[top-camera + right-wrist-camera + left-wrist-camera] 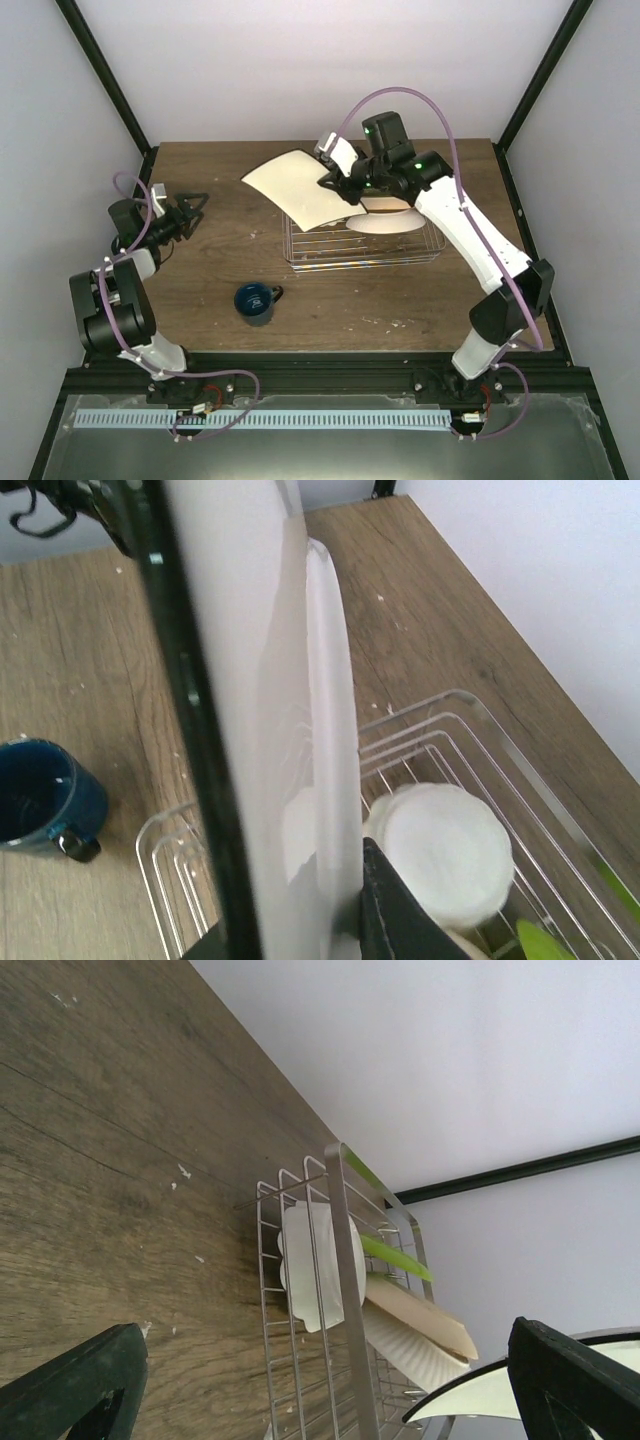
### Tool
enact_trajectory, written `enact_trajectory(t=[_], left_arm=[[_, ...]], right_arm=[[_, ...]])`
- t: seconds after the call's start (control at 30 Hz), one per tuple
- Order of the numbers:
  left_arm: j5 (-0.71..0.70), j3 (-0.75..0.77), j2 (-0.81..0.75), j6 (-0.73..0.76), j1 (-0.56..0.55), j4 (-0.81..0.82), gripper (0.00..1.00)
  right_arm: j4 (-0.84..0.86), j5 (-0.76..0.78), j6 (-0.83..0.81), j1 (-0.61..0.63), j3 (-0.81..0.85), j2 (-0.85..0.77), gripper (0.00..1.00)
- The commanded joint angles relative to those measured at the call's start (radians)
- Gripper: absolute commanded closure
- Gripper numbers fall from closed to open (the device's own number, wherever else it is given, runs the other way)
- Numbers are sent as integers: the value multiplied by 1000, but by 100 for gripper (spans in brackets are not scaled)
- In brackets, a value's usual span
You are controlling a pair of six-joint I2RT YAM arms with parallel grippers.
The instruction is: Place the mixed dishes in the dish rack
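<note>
My right gripper [335, 180] is shut on the white square plate [293, 186] and holds it tilted in the air over the left end of the silver wire dish rack [300, 258]. In the right wrist view the plate [285, 680] fills the middle, on edge, above the rack [450, 715]. The white scalloped bowl [445, 850] lies in the rack. The left wrist view shows the bowl [315, 1280], the lime-green plate [395, 1257] and the beige plate [425, 1315] leaning in the rack [345, 1260]. The dark blue mug [256, 302] stands on the table. My left gripper [195, 210] is open and empty, far left.
The wooden table [200, 290] has black frame posts at its back corners and white walls around it. The mug also shows in the right wrist view [45, 800], left of the rack.
</note>
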Motion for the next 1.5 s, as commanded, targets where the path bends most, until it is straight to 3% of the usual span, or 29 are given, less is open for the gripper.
enact_trajectory(t=[0.0,0.3,1.1,1.47], left_arm=[[12,27,26,-9,3,62,0],[10,32,55,-27,2,88,0],[-2,6,49,4,2,71,0],[-5,-14,31,7,2,71,0]], right_arm=[[32,86,-71,8,22,-119,99],[87,310,-174,67,-192,-263,99],[20,915,-368,331,-339,-322,99],[-15,1018,-402,356,-365,-353,99]])
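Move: The right hand holds the cream square plate by an edge, high up: the middle of the dish rack lies about 12 cm ahead, 8 cm to the right and some 26 cm below. In the rack, the white bowl stands about 12 cm ahead and 2 cm left, the white-backed plate 7 cm ahead and 14 cm right. The mug is 10 cm back and 17 cm left. From the idle left hand the rack is roughly 7 cm ahead, 41 cm right and 11 cm below. Back by about 8 cm, down 7 and some 5 to the right, the right hand carries the gripped cream plate lower towards the front of the rack, the shift to the right coming early. Meanwhile the wrist turns by nearly 50 degrees, swinging the fingers from leftward to forward and steeper down; they keep their hold. ##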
